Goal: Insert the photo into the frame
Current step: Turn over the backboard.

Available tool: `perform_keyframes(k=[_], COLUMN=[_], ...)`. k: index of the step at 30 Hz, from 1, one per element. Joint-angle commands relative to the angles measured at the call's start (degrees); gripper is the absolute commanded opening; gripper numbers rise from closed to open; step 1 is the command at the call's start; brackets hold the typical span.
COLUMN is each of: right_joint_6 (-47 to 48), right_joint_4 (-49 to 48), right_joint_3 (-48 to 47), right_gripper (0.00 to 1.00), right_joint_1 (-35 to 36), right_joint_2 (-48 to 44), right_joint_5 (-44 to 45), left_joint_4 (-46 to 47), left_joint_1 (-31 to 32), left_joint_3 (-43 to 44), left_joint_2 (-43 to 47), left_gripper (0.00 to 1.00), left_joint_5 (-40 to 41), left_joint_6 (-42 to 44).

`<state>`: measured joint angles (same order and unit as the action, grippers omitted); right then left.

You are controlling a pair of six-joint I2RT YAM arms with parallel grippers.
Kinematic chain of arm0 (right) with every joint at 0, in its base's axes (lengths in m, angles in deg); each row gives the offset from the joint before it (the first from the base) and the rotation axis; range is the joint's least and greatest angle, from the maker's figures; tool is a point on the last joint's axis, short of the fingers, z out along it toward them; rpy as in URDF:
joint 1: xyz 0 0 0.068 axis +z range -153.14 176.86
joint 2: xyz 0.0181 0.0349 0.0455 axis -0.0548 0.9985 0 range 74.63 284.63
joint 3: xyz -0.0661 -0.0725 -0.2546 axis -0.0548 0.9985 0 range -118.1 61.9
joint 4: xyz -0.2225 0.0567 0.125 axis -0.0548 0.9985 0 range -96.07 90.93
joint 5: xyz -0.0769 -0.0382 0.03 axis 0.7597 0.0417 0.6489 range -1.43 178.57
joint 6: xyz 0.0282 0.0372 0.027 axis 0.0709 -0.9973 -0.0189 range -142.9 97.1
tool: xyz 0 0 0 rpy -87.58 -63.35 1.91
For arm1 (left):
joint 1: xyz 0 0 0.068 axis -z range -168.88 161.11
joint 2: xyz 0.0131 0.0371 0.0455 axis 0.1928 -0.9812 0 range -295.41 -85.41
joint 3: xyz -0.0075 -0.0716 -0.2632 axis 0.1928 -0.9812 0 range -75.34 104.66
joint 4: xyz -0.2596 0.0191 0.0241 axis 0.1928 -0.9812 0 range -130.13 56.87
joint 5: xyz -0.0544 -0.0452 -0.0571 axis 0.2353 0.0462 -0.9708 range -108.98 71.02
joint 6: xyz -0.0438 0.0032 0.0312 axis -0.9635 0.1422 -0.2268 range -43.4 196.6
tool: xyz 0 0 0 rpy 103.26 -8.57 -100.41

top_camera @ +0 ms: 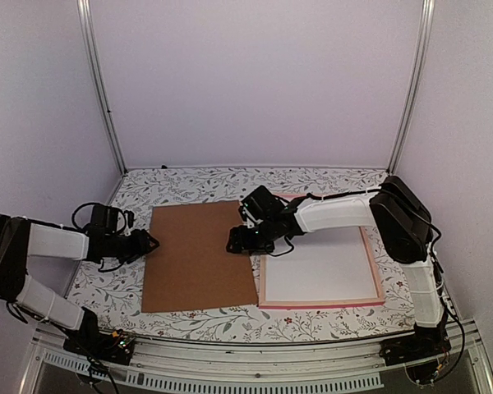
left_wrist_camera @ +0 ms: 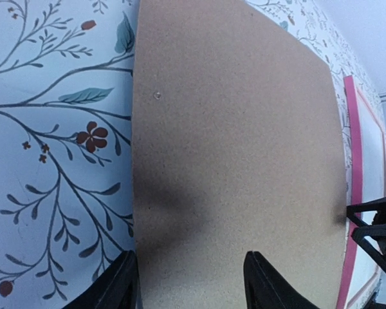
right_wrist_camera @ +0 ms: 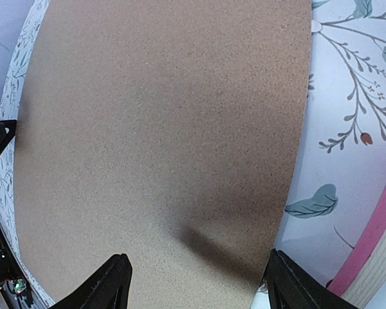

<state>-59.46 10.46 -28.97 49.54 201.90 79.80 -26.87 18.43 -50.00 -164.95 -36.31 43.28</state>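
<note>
The photo does not show in any view. The pink frame [top_camera: 320,304] lies flat at the right with a white sheet [top_camera: 320,267] filling it; its rail also shows in the wrist views [left_wrist_camera: 355,161] [right_wrist_camera: 373,257]. To its left lies a plain brown board [top_camera: 197,254] [left_wrist_camera: 238,129] [right_wrist_camera: 161,129]. My left gripper [top_camera: 152,243] [left_wrist_camera: 190,257] hovers open astride the board's left edge, holding nothing. Over the board's right edge, my right gripper [top_camera: 232,244] [right_wrist_camera: 198,256] stands open and wide, also holding nothing.
A floral tablecloth [top_camera: 197,185] covers the table. The right arm [top_camera: 337,213] reaches across the frame's upper left corner. Metal posts [top_camera: 99,82] and pale walls close in the back and sides.
</note>
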Motion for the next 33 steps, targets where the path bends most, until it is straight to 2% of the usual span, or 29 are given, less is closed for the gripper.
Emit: perform_keyframes(k=[1,9,20,28,33], right_joint_6=[0.5,1.1,2.2,0.7,-1.0], right_joint_4=[0.5,0.1,-7.4,-16.7,-22.4], right_joint_3=[-0.6,-0.4,3.2,6.3,7.7], right_gripper=[0.75,0.75,0.74,0.73,0.73], right_joint_1=[0.9,0.9,0.9,0.9,1.1], right_joint_2=[4.0,4.4,2.7,2.8,3.2], right_joint_5=[-3.0,-4.5,-10.3,-18.5,-22.9], left_joint_4=[2.0,1.9,1.2,-1.1,-5.0], left_joint_1=[1.3,1.3,1.5,3.5,6.3], left_joint_3=[0.1,0.9,4.0,6.1,8.5], left_joint_2=[4.9,10.6,18.9,21.7,22.2], left_gripper=[0.57,0.56,0.56,0.57,0.58], left_joint_5=[-12.1,-17.1,-21.9,-20.8,-16.6], left_joint_6=[-2.5,-4.0,-6.0,-5.8,-4.4])
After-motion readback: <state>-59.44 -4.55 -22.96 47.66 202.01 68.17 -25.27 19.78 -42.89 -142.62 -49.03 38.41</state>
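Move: The backboard lies flat between my hands, barely below their finger points. Its middle is about 11 cm to the right of my left hand and 3 cm nearer me; from my right hand it is some 10 cm to the left and 3 cm nearer. The frame, with the white sheet inside, has its middle roughly 21 cm to the right of my right hand and about 2 cm nearer me. I swing the backboard's left edge up: my left hand, still with one finger against that edge, climbs about 19 cm and drifts some 4 cm right, the wrist tipping up by nearly 30 degrees, fingers staying part open. My right hand stays low against the right edge as the pivot, then eases about 2 cm left and rolls its left side upward. ##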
